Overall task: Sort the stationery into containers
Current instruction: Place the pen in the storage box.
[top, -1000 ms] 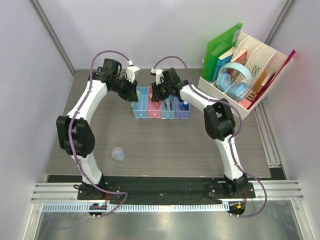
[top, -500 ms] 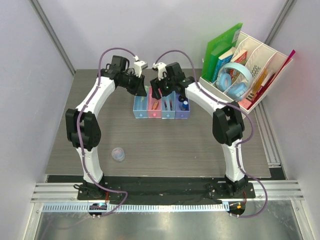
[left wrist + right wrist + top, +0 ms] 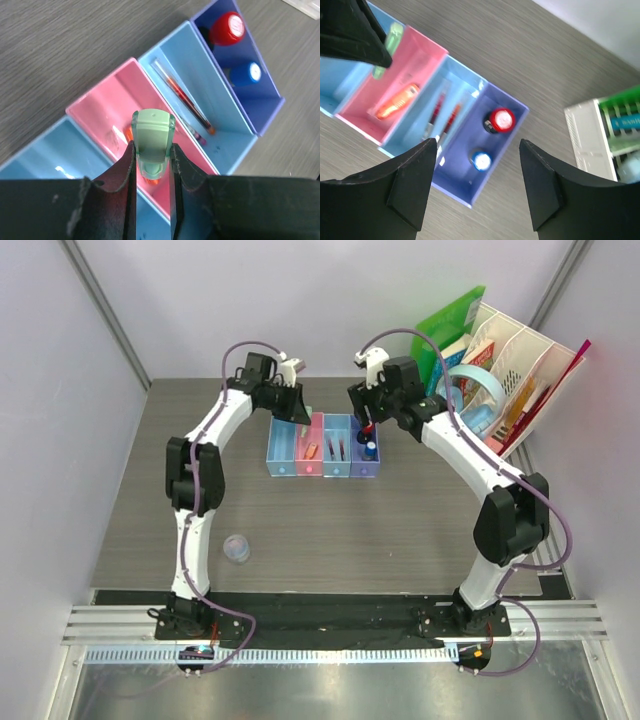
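Note:
My left gripper point(image 3: 152, 150) is shut on a short green piece point(image 3: 152, 132), hanging over the pink tray point(image 3: 102, 112) where an orange piece point(image 3: 396, 102) lies. The joined containers point(image 3: 282, 462) stand at mid-table. Slim red pens point(image 3: 185, 102) lie in the light blue tray beside the pink one. A red-capped bit point(image 3: 501, 120) and a blue-capped bit point(image 3: 482, 160) stand in the purple tray point(image 3: 457, 192). My right gripper point(image 3: 476, 150) hovers open and empty above that purple tray. A translucent bluish disc point(image 3: 237, 547) lies on the table near the left arm's base.
A white perforated organizer point(image 3: 520, 350) with books, a green folder point(image 3: 445, 330) and blue headphones point(image 3: 470, 400) stands at the back right, close to the right arm. The leftmost light blue tray point(image 3: 281, 445) sits beneath the left wrist.
The right gripper has opened and swung right, from the middle trays to above the purple one. The left gripper, still holding the green piece, has shifted right over the pink tray.

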`<state>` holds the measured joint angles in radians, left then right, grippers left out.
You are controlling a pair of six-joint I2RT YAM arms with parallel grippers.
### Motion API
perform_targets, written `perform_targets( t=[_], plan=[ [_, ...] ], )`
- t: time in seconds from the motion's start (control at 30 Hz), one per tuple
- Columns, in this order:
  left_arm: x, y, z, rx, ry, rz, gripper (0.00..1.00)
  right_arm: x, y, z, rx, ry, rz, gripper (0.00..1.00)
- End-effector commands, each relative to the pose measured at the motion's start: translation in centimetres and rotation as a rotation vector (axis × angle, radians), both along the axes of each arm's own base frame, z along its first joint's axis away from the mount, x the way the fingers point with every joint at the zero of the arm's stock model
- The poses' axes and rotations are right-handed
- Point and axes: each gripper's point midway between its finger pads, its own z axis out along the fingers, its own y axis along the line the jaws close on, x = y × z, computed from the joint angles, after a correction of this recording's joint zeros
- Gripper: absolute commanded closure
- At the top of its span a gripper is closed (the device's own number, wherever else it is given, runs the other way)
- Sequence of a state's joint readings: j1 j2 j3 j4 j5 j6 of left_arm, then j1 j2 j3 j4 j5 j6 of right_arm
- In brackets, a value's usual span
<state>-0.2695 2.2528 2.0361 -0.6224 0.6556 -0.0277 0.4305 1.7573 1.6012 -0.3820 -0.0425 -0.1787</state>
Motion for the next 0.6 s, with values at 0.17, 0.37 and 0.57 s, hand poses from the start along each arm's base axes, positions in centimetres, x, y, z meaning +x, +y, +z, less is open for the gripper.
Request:
perform_targets(
  t=[0.17,0.37,0.57],
  plan=[
    [1.2,-1.0,-1.8,0.022,0.030,0.033,0.88,-1.0,-3.1,3.8,0.009,-0.108,-0.056,0.27],
    [0.5,-1.1,-2.7,0.049,0.050,0.016,0.44,-1.1,-2.9,4.0,0.027,-0.107,-0.049,0.26],
    [-0.5,-0.2,1.4,0.058,-0.023,0.005,0.18,-1.9,-3.5,4.3,0.000,-0.125,-0.037,0.23]
  ],
)
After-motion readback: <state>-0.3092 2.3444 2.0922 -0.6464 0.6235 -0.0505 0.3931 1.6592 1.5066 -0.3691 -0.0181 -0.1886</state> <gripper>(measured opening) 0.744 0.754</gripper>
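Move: The left hand, holding the green pen, is over the storage box's pink compartment, whose middle lies about 9 cm below and 1 cm back. In it the orange pen lies some 3 cm back and 1 cm right of this hand, while the red-capped bottle stands roughly 13 cm right and 2 cm ahead, 8 cm lower. From the right hand, the pink compartment is about 14 cm left, 3 cm ahead and 19 cm below. The left fingers let go of the green pen inside the pink compartment: the hand first sinks about 4 cm almost straight down, stops, spreads its fingers wide, then begins to ease up and to the right by roughly a centimetre. Meanwhile the open, empty right hand backs off about 3 cm to the right, away from the pink compartment. ##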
